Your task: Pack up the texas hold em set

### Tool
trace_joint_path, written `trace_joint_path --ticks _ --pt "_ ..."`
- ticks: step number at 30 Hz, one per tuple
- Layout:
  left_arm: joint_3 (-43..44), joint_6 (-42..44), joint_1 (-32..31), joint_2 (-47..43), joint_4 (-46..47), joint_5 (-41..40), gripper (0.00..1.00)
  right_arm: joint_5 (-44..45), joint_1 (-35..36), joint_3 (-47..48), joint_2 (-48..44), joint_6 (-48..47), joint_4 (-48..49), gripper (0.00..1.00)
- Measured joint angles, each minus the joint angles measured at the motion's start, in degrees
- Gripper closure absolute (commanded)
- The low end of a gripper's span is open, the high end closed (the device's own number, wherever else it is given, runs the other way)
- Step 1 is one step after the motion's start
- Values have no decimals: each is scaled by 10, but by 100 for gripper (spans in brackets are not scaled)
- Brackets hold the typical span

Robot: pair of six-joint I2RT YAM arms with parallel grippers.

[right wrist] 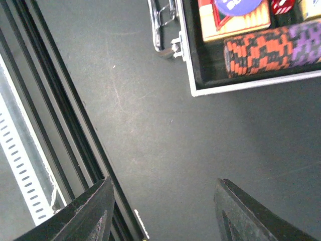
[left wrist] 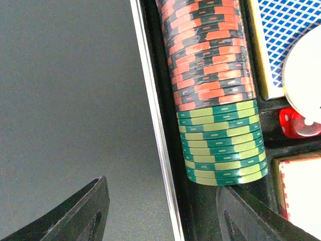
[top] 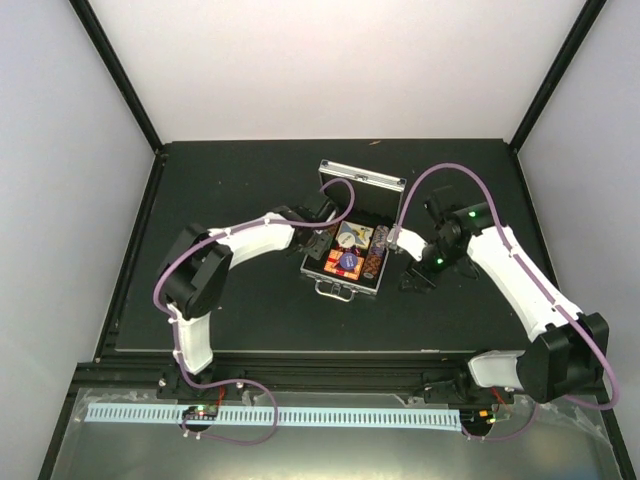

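Note:
The silver briefcase (top: 358,185) lies open mid-table, lid raised at the back. Its tray holds a row of red-and-black chips (left wrist: 210,55), then green-and-cream chips (left wrist: 223,143), a blue-backed card deck (left wrist: 286,40) and a red die (left wrist: 291,123). My left gripper (left wrist: 161,183) is open and straddles the case's silver left rim (left wrist: 153,100), one finger outside over the table and one inside below the green chips. My right gripper (right wrist: 164,179) is open over bare table right of the case, holding nothing. Orange-and-black chips (right wrist: 256,50) and purple chips (right wrist: 306,42) fill the right row.
The case handle (right wrist: 163,25) sticks out from its front wall. A round white disc (left wrist: 303,70) lies over the blue deck, and a red-backed deck (left wrist: 301,191) sits beside it. Black rails (right wrist: 60,115) mark the table's near edge, close to my right gripper.

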Motion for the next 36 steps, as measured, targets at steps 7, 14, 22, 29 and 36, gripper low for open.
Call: trace_joint_path --ticks 7,14,22,29,36 --pt "10 -9 0 7 -11 0 39 2 0 75 -5 -2 -33 42" --pt "-36 -25 2 -44 -16 6 37 0 -5 208 3 -3 -46 33" --pt "-102 -50 3 -192 -49 29 36 -15 -40 322 87 23 5 20" --pt "-169 -77 3 -293 -80 79 36 -14 -49 366 176 45 66 11" --pt "-221 -108 3 -387 -100 116 36 -12 -68 449 265 57 97 8"
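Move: Off the case's front right corner, the right hand has the upright lid's middle some 24 cm ahead, 10 cm to its left and about 4 cm lower. The right-hand chip row lies roughly 15 cm ahead and 7 cm left, the blue Small Blind button 15 cm ahead and 13 cm left, both some 11 cm below. From the left hand, the lid is about 9 cm ahead, 11 cm right and 7 cm higher; the green chips are 4 cm ahead, 3 cm right, slightly below. Rising first and then swinging forward past the case's right side, the right hand travels some 21 cm forward and 12 cm up to the lid's top right corner, its fingers opening nearly full and tipping about 25 degrees to point more forward. The left hand, after a brief hold astride the case's left wall, backs off towards the base, rising and drifting left. ##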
